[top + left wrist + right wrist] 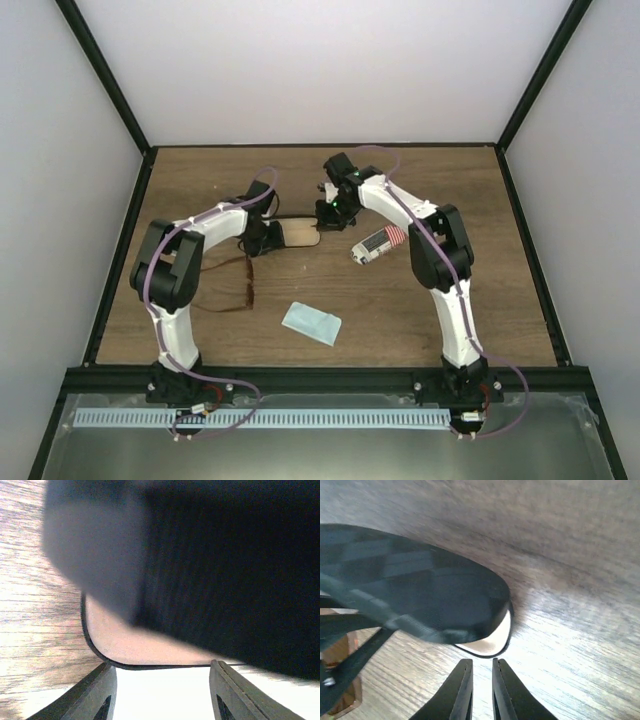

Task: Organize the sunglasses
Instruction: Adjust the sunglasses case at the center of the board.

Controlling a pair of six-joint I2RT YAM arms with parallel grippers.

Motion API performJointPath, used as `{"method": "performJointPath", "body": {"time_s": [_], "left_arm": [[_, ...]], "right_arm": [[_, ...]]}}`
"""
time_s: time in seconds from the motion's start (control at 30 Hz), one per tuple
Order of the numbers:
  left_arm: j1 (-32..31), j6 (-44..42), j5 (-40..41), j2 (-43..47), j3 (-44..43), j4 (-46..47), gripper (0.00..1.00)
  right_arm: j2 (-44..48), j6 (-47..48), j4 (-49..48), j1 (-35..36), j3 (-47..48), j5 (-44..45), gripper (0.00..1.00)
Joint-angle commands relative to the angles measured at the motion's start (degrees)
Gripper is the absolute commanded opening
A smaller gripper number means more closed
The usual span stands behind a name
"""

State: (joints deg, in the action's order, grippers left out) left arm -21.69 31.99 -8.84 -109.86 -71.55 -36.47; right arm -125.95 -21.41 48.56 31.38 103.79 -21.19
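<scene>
The sunglasses (248, 287), thin and dark reddish-brown, lie on the wood beneath my left forearm. A tan oval case (300, 233) sits mid-table between both grippers. My left gripper (268, 236) is at its left end. In the left wrist view its fingers are open just short of the case's dark rim (140, 647), with nothing between them, and the black lid (225, 570) is raised above. My right gripper (335, 215) stands at the case's right end. In the right wrist view its fingers (481, 662) are nearly together with nothing between them, just short of the case's tan tip (492, 642) under the black lid (420, 590).
A red-and-white striped case (380, 245) lies right of the tan case, beside my right arm. A light blue cloth (312, 322) rests nearer the front edge, between the arm bases. Black frame rails border the wooden table (480, 300).
</scene>
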Motion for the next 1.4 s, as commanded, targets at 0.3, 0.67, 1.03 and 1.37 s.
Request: {"method": "performJointPath", "body": {"time_s": [0.3,0.67,1.03,1.37], "left_arm": [[-0.27,0.71,0.66,-3.43,-0.19,-2.99,0.53],[-0.8,-1.11,1.33,-4.53,-1.87,-5.17,0.53],[-1.86,-2.57,1.49,-7.66,-7.52,-9.82,0.53],[-2.09,-4.65,-0.62,-9.53,-10.26,-11.26,0.53]], "right_arm": [[3.76,6.13,-4.87,-0.01,1.85,6.11,0.56],[-0.12,5.18,-13.27,-0.01,3.04,-1.15,0.57],[11.5,1.19,-23.1,-0.51,-13.74,7.0,0.57],[12.09,1.8,-20.34,-1.9,-8.52,6.06,0.58]]}}
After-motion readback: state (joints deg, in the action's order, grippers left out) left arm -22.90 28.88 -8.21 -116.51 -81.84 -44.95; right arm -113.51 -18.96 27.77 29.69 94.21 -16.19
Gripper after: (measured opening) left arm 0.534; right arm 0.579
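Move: The open sunglasses case lies crosswise: its middle is about 5 cm right and 3 cm ahead of the left hand point, at nearly the same height, and roughly 9 cm left, 1 cm back and 4 cm below the right one. From the left hand, the brown glasses are some 9 cm left and 10 cm back, the blue cloth about 10 cm right and 20 cm back. The striped case lies about 12 cm right and 5 cm back of the right hand, some 4 cm lower. Keep the left gripper low and half open with its fingertips at the case's rim, easing forward and right by about 1 cm late on. Open the right gripper to over half while rising and reaching forward about 4 cm, shift left and dip, sweep back and right some 4 cm by the case, then climb about 7 cm and forward, tilting the fingers outward, clear of the case. ##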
